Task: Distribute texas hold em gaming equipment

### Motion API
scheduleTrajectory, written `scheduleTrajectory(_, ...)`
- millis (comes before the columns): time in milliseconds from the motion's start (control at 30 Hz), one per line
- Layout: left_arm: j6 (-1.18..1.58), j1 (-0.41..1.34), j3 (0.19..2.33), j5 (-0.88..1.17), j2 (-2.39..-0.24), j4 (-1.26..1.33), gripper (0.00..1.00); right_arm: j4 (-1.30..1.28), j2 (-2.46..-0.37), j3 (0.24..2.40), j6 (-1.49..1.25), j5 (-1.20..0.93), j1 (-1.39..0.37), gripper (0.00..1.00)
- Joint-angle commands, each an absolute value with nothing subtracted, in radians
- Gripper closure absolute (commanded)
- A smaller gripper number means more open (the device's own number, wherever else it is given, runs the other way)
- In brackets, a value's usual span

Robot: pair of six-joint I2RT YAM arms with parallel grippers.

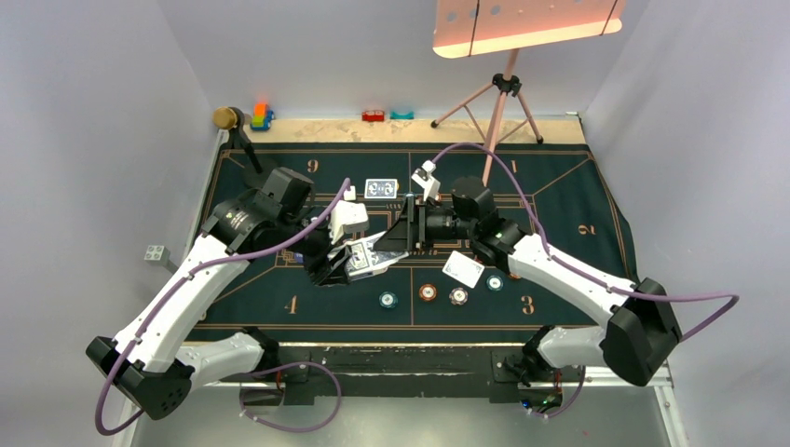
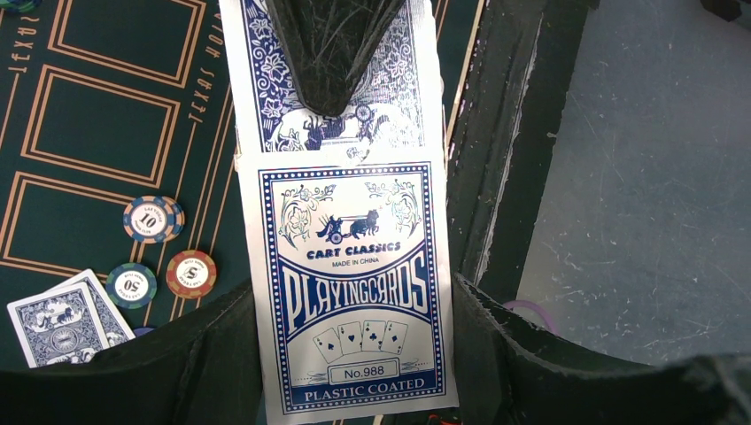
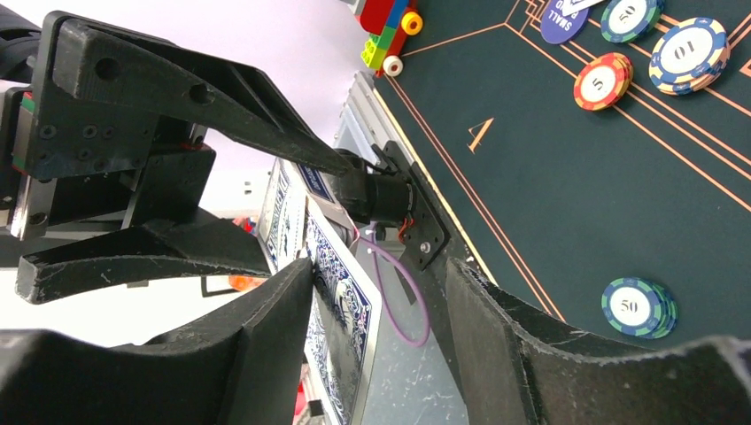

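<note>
My left gripper [image 1: 347, 263] [image 2: 354, 292] is shut on a blue and white playing-card box [image 2: 350, 266] [image 1: 361, 258], held above the middle of the green mat [image 1: 559, 214]. My right gripper [image 1: 393, 238] [image 3: 376, 274] reaches in from the right, jaws apart, one finger over the blue-backed cards sticking out of the box. A blue-backed card [image 3: 345, 305] leans against its left finger. Two face-down cards [image 1: 380, 188] lie further back, and a face-up card [image 1: 463, 269] lies under the right arm. Chips [image 1: 428, 292] [image 2: 153, 219] [image 3: 632, 305] sit along the near side of the mat.
Toy blocks [image 1: 261, 115] [image 3: 388, 27] and a brown ball on a stand [image 1: 226, 117] are at the mat's far left corner. A tripod [image 1: 498, 102] with a lamp stands at the back. More chips [image 3: 686, 55] and a blue button [image 3: 562, 19] lie on the mat.
</note>
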State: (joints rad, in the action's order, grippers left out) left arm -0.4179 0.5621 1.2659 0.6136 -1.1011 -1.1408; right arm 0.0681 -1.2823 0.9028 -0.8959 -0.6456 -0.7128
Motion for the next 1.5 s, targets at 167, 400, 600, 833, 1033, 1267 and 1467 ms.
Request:
scheduleTrajectory(167, -0.400, 0.555, 1.309, 0.655, -1.081, -1.118, 1.00, 0.043, -1.210, 0.876, -0.862, -0.636, -0.676, 0.44)
scheduleTrajectory(400, -0.395, 0.555, 1.310, 0.658, -1.081, -1.117, 1.00, 0.014, -1.192, 0.881, -0.845, -0.630, -0.661, 0.44)
scheduleTrajectory(600, -0.397, 0.555, 1.310, 0.658, -1.081, -1.118, 1.00, -0.069, -1.180, 0.922, -0.792, -0.599, -0.644, 0.47)
scheduleTrajectory(833, -0.399, 0.555, 1.304, 0.656, -1.079, -1.117, 1.00, -0.086, -1.153, 0.941, -0.786, -0.603, -0.623, 0.58)
scheduleTrajectory(1033, -0.399, 0.555, 1.307, 0.656, -1.079, -1.117, 1.00, -0.102, -1.133, 0.960, -0.784, -0.607, -0.611, 0.64)
scheduleTrajectory(1267, -0.400, 0.555, 1.302, 0.656, -1.080, -1.118, 1.00, -0.123, -1.108, 0.983, -0.782, -0.603, -0.589, 0.69)
scheduleTrajectory(1467, -0.398, 0.554, 1.304, 0.656, -1.085, -1.116, 1.00, -0.138, -1.100, 1.013, -0.787, -0.608, -0.569, 0.80)
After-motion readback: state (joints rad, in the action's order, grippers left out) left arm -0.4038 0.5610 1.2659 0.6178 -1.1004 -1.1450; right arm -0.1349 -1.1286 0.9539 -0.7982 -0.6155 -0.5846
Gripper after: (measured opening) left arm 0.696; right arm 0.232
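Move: The top card of the deck in the left hand's box lies just under the right hand's upper finger, its middle about 1 cm left, 1 cm back and 2 cm above the hand point. Some 22 cm below the right hand, the teal chips lie 2 cm back and 2 cm left, the orange chip 1 cm back and 8 cm right, and the dealt cards 5 cm forward and 17 cm right. From the left hand the top card is about 9 cm right, 3 cm forward and 1 cm higher. Rightwards, away from the box, the right hand draws about 5 cm with its upper finger still on the top card's back, dragging it along the deck. Later it also rises some 3 cm and eases 2 cm forward, its fingers closing from over half open to nearly shut around the card. The left hand stays in place and keeps its grip on the box. ##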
